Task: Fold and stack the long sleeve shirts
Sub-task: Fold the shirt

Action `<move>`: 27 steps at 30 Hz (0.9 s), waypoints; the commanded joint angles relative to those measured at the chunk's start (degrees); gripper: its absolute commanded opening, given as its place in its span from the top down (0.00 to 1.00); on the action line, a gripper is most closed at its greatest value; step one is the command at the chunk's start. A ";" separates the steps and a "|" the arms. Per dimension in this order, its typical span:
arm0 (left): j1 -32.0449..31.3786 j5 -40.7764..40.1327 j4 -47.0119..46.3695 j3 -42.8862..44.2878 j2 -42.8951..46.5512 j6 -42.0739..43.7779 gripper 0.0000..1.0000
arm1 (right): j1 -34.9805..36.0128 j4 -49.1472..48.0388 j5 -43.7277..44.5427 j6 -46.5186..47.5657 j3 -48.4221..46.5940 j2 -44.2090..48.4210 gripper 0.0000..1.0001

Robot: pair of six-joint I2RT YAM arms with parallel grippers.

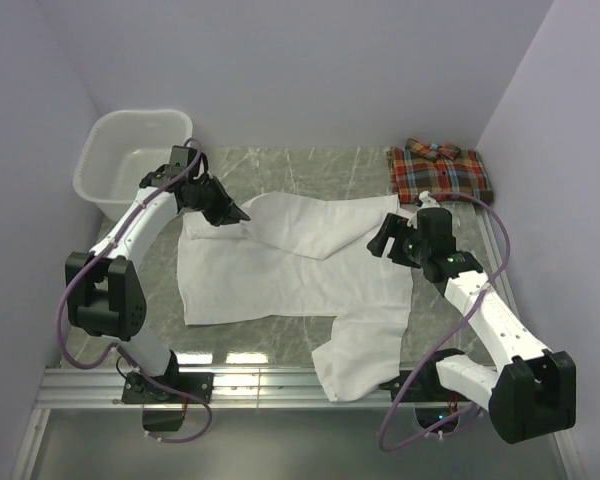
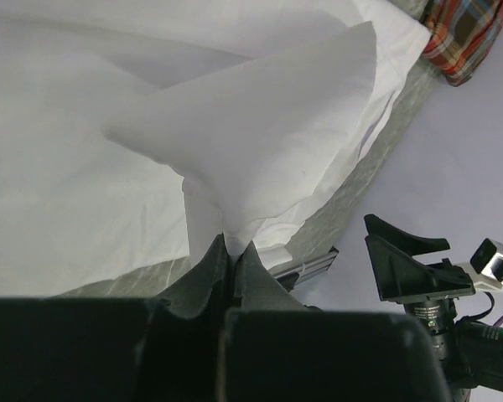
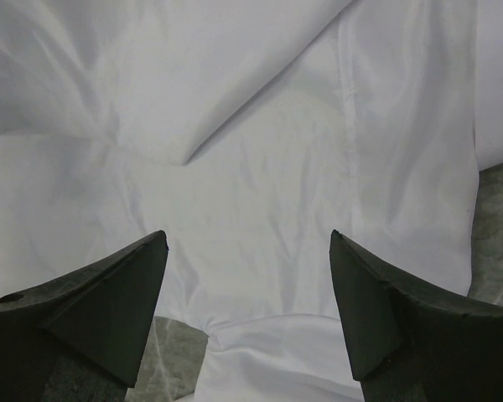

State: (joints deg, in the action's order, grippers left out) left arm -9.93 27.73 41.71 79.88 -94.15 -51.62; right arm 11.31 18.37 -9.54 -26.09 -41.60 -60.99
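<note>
A plain white shirt [image 1: 280,270] lies spread over the middle of the table, one sleeve trailing off the near edge. My left gripper [image 1: 238,212] is shut on a pinch of its cloth at the far left corner; the left wrist view shows the white fabric [image 2: 260,126] rising from between the closed jaws of the left gripper [image 2: 233,247]. My right gripper [image 1: 388,238] hovers open over the shirt's right side, and the right wrist view shows only white cloth [image 3: 251,209] between its spread fingers [image 3: 130,285]. The plaid shirt [image 1: 440,170] lies folded at the far right.
A white laundry basket [image 1: 132,160] stands at the far left corner. The marble tabletop [image 1: 150,290] shows bare around the cloth. A metal rail [image 1: 270,385] runs along the near edge. Walls close in on both sides.
</note>
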 commanded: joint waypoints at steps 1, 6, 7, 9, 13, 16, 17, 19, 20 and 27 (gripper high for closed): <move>0.09 0.93 1.00 -2.44 1.78 -1.82 0.98 | -0.15 -2.90 -0.65 0.25 0.47 -0.09 0.15; 1.14 -12.13 3.20 -1.83 0.46 1.42 0.86 | -0.15 -4.13 -1.71 0.16 1.35 -0.53 0.15; 1.93 -13.56 2.50 -2.00 0.28 1.69 0.78 | 0.03 -4.05 -1.71 0.25 1.61 -0.53 0.15; 2.55 -17.94 2.14 -1.83 -0.50 2.39 0.68 | 0.03 -4.13 -1.62 0.42 1.88 -0.44 0.15; 3.25 -22.63 1.62 0.28 -2.70 5.11 0.36 | 0.11 -4.13 -1.71 0.77 1.96 -0.09 0.15; 3.17 -22.90 -0.22 1.25 -3.85 7.31 0.31 | 0.20 -4.31 -1.80 0.86 2.14 -0.09 0.15; 3.25 -22.72 -1.53 0.46 -3.24 8.01 0.31 | 0.20 -4.31 -1.88 0.86 2.23 -0.09 0.15; 3.25 -22.54 -3.65 -0.94 -2.45 9.07 0.31 | 0.29 -4.40 -1.97 0.95 2.58 0.17 0.15; 3.34 -22.80 -4.53 -2.52 -2.10 10.47 0.31 | 0.29 -4.57 -2.15 1.04 2.84 0.17 0.15; 3.26 -26.32 -9.19 -4.73 -3.32 14.53 0.33 | 0.47 -5.98 -3.46 1.13 3.29 -1.23 0.15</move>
State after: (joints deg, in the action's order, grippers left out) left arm -6.57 3.81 35.88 75.20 -97.97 -39.99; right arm 11.38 15.11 -11.99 -25.82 -38.28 -61.73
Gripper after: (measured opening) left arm 0.678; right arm 0.850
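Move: The left hand still pinches the raised cuff of the shirt. The upper-left part of the shirt, where the cuff is going, lies about 8 cm to its left, level ahead and some 13 cm below. The white basket is around 28 cm left and 13 cm ahead; the shirt's middle is roughly 10 cm right and 10 cm back. From the right hand, that upper-left part lies some 37 cm left and 5 cm ahead. The left hand releases the cuff, opening wide while swinging about 9 cm left and sinking some 7 cm. ##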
